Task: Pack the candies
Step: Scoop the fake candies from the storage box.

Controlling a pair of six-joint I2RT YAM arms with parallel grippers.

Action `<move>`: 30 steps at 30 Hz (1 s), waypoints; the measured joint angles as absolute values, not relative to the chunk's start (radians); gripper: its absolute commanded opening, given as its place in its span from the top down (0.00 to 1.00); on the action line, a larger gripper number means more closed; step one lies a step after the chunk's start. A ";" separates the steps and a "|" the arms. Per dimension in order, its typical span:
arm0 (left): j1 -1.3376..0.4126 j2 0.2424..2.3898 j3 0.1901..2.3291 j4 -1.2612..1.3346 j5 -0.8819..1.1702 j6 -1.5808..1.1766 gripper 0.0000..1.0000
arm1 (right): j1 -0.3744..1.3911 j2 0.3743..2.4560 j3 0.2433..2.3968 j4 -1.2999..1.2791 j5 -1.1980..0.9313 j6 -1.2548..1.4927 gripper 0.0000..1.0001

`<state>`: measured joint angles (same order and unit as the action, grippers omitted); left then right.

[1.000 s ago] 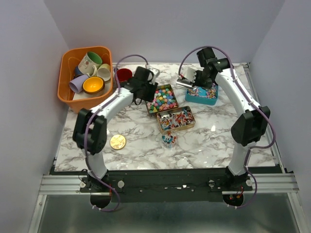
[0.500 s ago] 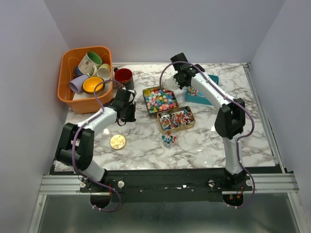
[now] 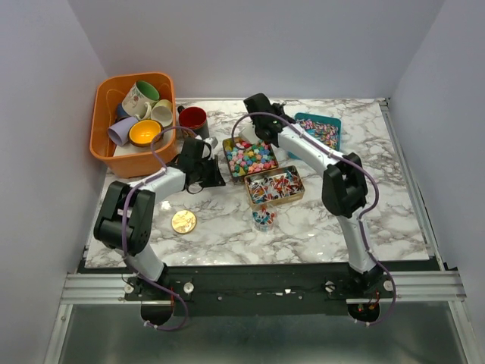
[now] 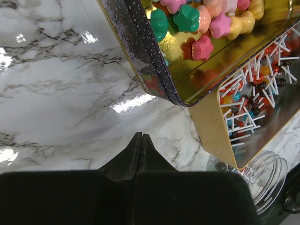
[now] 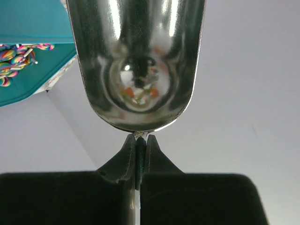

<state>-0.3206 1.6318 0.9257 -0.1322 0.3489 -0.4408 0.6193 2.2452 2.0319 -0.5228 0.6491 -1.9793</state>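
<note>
The candies (image 3: 251,157) are pastel, flower-shaped sweets (image 4: 197,23) filling a dark tin. More sweets lie in a gold tin of lollipops (image 3: 274,186), in a teal tray (image 3: 322,130) and in a small glass jar (image 3: 263,219). My left gripper (image 3: 214,176) rests low on the marble just left of the pastel tin. Its fingers (image 4: 140,140) are pressed together with nothing between them. My right gripper (image 3: 250,130) hovers at the far edge of the pastel tin. It is shut (image 5: 139,138) on the handle of a shiny metal scoop (image 5: 136,61).
An orange basket (image 3: 102,140) of mugs stands at the back left, with a red mug (image 3: 193,117) beside it. A flat gold lid (image 3: 183,221) lies on the marble at the front left. The glass jar (image 4: 262,183) lies close to the gold tin's (image 4: 211,126) corner.
My left gripper has shut and dropped from above the pastel tin to the marble beside it. My right arm has swung the scoop left from the teal tray to the pastel tin.
</note>
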 measured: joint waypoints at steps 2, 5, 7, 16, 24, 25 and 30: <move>-0.320 1.670 0.928 -0.121 0.388 -0.455 1.00 | 0.631 2.245 2.000 -0.474 0.673 -1.984 0.99; -0.320 1.708 0.943 -0.111 0.433 -0.472 1.00 | 0.641 2.245 1.938 -0.419 0.701 -1.990 0.99; -0.320 1.732 0.960 -0.099 0.465 -0.485 1.00 | 0.646 2.245 1.895 -0.403 0.720 -1.991 0.99; -0.316 1.794 0.988 -0.045 0.574 -0.533 1.00 | 0.646 2.245 1.804 -0.303 0.762 -1.992 0.99; -0.316 1.833 0.988 -0.012 0.627 -0.570 1.00 | 0.663 2.193 1.652 -0.200 0.765 -1.991 0.99; -0.316 1.836 0.988 -0.007 0.631 -0.574 1.00 | 0.667 2.177 1.624 -0.198 0.765 -1.991 0.99; -0.316 1.863 0.990 0.019 0.652 -0.592 1.00 | 0.694 2.109 1.547 -0.248 0.764 -1.991 0.99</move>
<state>-0.3161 1.8633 0.9901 0.0185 0.6518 -0.5922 0.6945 2.1094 1.5471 -0.2478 0.7639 -1.9915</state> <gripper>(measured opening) 0.004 0.090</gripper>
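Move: The tin of star-shaped fake candies lies about 12 cm back and 9 cm left of the right hand, some 17 cm below it; the stick-candy box is 21 cm back and 2 cm left, the teal box 5 cm back and 11 cm right, both about as low. From the left hand the tin is 8 cm ahead, 10 cm right, slightly lower; the stick-candy box is 16 cm right and 1 cm back. The candy tin is approached from both sides: the right hand, still gripping the scoop, sinks about 6.5 cm and then draws back some 6 cm towards it, its wrist nearly steady. The left hand, fingers shut, slides about 5 cm right and slightly down to the tin's near-left corner, turning some 20 degrees; contact there can't be made out. ##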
